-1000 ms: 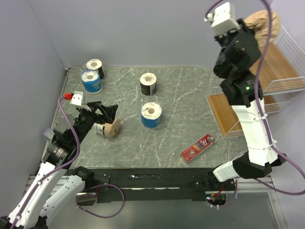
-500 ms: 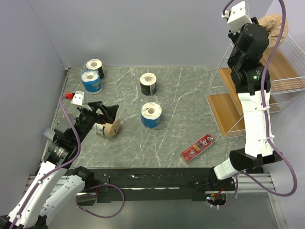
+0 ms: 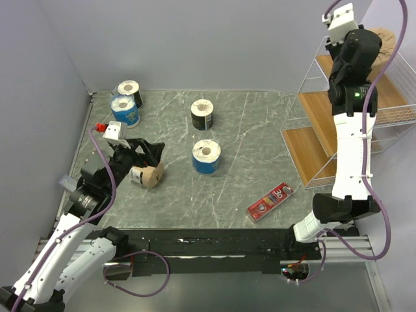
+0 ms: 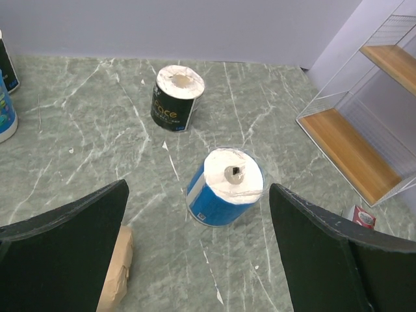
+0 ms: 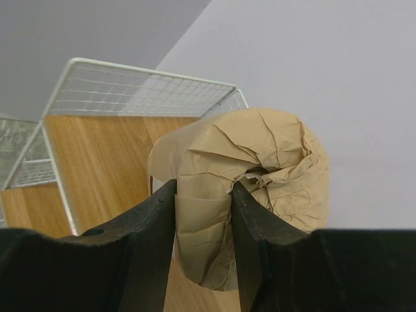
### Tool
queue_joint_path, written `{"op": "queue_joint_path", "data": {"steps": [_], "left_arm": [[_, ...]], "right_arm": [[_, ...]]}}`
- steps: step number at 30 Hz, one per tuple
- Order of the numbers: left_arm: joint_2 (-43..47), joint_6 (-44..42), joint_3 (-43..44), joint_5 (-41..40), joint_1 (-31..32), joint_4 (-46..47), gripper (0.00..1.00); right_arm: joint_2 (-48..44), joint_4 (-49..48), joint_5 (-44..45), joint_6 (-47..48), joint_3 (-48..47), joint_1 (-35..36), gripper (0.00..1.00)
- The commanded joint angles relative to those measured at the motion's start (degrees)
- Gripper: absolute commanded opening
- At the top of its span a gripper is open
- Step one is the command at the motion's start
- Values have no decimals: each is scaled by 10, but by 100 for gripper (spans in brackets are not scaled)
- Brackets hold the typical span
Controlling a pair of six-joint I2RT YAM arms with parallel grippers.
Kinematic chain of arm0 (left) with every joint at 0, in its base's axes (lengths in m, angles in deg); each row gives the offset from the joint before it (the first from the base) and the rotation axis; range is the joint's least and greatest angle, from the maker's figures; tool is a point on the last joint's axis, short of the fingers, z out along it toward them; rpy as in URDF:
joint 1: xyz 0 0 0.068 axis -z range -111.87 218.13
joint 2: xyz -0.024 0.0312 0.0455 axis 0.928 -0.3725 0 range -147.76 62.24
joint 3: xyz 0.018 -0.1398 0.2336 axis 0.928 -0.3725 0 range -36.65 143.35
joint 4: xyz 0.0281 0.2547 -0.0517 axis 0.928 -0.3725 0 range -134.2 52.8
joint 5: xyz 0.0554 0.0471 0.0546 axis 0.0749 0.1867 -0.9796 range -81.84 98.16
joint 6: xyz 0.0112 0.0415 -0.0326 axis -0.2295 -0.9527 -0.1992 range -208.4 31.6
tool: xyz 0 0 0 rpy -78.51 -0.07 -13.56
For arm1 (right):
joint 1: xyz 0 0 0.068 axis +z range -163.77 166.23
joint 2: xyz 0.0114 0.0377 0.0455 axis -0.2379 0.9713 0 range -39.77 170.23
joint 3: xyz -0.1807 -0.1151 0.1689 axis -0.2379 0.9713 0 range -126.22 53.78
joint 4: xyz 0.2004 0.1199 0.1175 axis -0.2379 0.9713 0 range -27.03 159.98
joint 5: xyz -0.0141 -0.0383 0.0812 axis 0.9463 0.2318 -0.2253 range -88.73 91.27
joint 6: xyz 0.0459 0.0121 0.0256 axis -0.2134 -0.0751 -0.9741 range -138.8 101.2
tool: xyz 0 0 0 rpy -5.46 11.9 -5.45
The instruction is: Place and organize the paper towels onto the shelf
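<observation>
My right gripper (image 5: 203,195) is shut on a brown kraft paper towel roll (image 5: 260,175), pinching its crumpled wrapper, high over the shelf's (image 3: 325,110) top wooden tier (image 5: 110,156). That roll (image 3: 385,40) shows behind the right wrist in the top view. My left gripper (image 4: 198,214) is open, well above the table. A second brown roll (image 3: 151,175) lies on its side by the left finger (image 4: 65,247). A blue roll (image 4: 227,188) stands ahead of it, a black roll (image 4: 177,97) farther back. Another black roll (image 3: 130,92) and blue roll (image 3: 124,110) stand at the back left.
A flat red box (image 3: 270,201) lies on the table near the shelf's lowest tier (image 3: 309,153). The shelf's white wire frame rises along the right side. Grey walls close the back and left.
The right arm has carried the brown roll to the right and farther back, over the shelf's top tier. The left arm has shifted slightly; its jaws stay open.
</observation>
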State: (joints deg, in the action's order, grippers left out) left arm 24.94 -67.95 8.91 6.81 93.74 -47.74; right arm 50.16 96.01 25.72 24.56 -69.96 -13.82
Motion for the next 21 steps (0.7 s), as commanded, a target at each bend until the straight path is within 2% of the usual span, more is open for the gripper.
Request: {"op": "queue_joint_path", "data": {"steps": [1, 5, 9, 15, 21], "left_arm": [[-3, -1, 14, 0, 2, 19, 97], [-4, -1, 15, 1, 2, 18, 96], [-4, -1, 13, -3, 2, 19, 96], [-12, -2, 13, -9, 3, 17, 96], [-16, 0, 12, -35, 2, 15, 97]], "right_arm": [[17, -34, -65, -36, -28, -36, 43], [33, -46, -72, -32, -36, -43, 44], [49, -56, -84, -35, -56, -47, 51], [53, -40, -104, -62, -95, -47, 74], [20, -15, -118, -101, -96, -34, 82]]}}
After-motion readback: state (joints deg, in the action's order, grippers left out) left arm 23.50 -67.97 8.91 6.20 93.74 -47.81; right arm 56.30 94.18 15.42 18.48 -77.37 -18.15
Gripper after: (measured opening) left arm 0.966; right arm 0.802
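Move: The brown-wrapped paper towel roll is already in my right fingers, over the top shelf. The spot for it on that board is about 8 cm ahead, 6 cm to the right and some 7 cm below my hand. The shelf's far wire rim stands roughly 20 cm ahead, slightly left and about level; the middle shelf lies about 28 cm below and 5 cm ahead. From my left hand the spot is about 22 cm ahead, 64 cm to the right and 16 cm higher. My right hand slides the held roll some 4 cm forward, easing a little to the right at first, in over the top shelf towards its far right part. While still going forward I open the fingers wide and let go of the wrapping, then rise about a centimetre, edge back left and tip the fingers slightly up. ##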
